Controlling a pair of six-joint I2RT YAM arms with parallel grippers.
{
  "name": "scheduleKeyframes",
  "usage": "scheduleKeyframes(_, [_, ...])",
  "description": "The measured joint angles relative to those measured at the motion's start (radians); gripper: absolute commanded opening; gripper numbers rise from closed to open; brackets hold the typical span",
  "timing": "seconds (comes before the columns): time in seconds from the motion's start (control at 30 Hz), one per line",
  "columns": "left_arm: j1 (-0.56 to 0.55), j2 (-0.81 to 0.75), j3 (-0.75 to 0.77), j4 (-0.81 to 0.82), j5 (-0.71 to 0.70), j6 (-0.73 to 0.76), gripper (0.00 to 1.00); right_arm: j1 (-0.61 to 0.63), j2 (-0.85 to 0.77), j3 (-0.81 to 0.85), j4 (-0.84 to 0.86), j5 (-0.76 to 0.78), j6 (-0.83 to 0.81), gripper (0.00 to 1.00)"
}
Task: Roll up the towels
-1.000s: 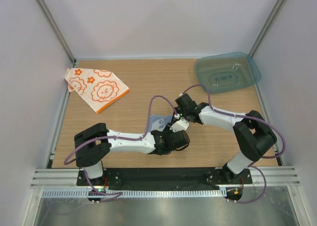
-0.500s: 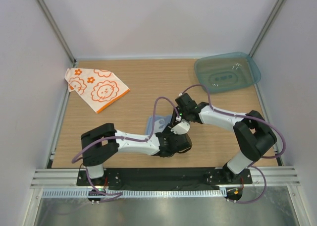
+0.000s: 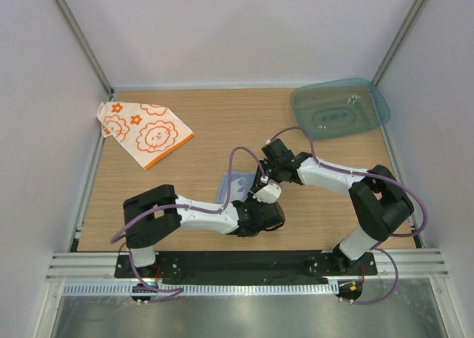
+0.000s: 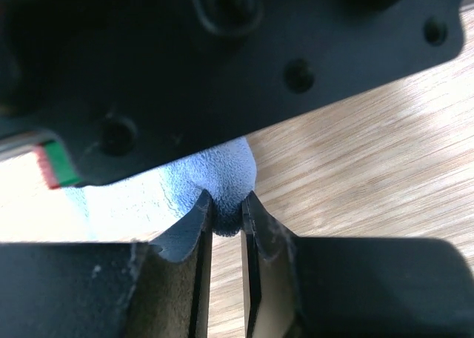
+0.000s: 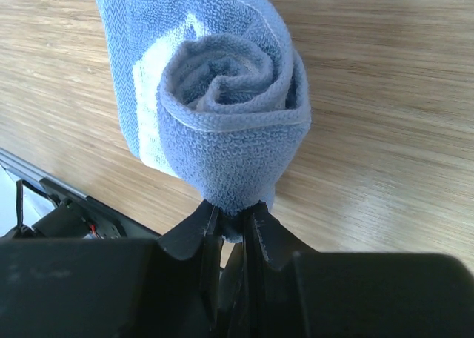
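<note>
The light blue towel (image 3: 232, 184) lies near the table's middle, rolled into a tight spiral (image 5: 229, 116) with a loose flap trailing to one side. My right gripper (image 5: 233, 213) is shut on the lower edge of the roll. My left gripper (image 4: 227, 204) is shut on a fold of the same blue towel (image 4: 215, 167), close under the right arm's black body. In the top view both grippers meet over it, left gripper (image 3: 257, 196) and right gripper (image 3: 264, 178). The white towel with orange flower prints (image 3: 145, 131) lies flat at the far left, away from both arms.
A translucent teal plastic tray (image 3: 341, 109) stands at the far right corner. Walls with metal rails close in the table on the left, right and back. Purple cables loop above both arms near the middle.
My left gripper has closed from open onto the blue towel. The left arm shifted slightly right and toward the near edge. The right arm has stayed still with its grip.
</note>
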Motion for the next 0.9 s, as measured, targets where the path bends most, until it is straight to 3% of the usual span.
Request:
scheduleKeyframes(0.1, [0.002, -0.009, -0.014, 0.018, 0.006, 0.001, 0.11, 0.0, 0.0, 0.002, -0.002, -0.002, 0.0, 0.32])
scheduleKeyframes(0.23, [0.023, -0.052, -0.06, 0.063, 0.056, -0.001, 0.1, 0.0, 0.0, 0.025, -0.031, -0.015, -0.005, 0.59])
scheduleKeyframes(0.4, [0.066, -0.135, -0.136, 0.143, 0.15, -0.002, 0.1, -0.008, 0.01, 0.104, -0.086, -0.003, -0.032, 0.75])
scheduleKeyframes(0.5, [0.098, -0.196, -0.185, 0.196, 0.228, -0.008, 0.1, -0.035, 0.023, 0.148, -0.118, 0.004, -0.058, 0.77])
scheduleKeyframes(0.77, [0.179, -0.268, -0.265, 0.211, 0.34, -0.025, 0.1, -0.267, 0.048, 0.215, -0.156, 0.003, -0.128, 0.78])
scheduleKeyframes(0.9, [0.189, -0.272, -0.273, 0.22, 0.368, -0.024, 0.1, -0.301, 0.064, 0.217, -0.174, 0.003, -0.151, 0.79])
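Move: The left hand pinches the near end of the blue towel roll, whose middle lies about 4 cm ahead of it and 1 cm higher. The right hand also still grips it, with the roll's middle some 2 cm ahead, 1 cm left and slightly below. The unrolled tail lies around 6 cm left and 1 cm ahead of the left hand, flat on the table. From the right hand, the plastic bin sits roughly 20 cm ahead and 23 cm right. Opening wide first, the right fingers let go of the blue roll and the hand lifts clear about 3 cm, then sweeps forward and right, away from the roll and towards the bin, some 12 cm in all. The left hand keeps its pinch on the near end, tilting about 20 degrees with its left side sinking and fingertips tipping steeper, and eases 2–3 cm left. ##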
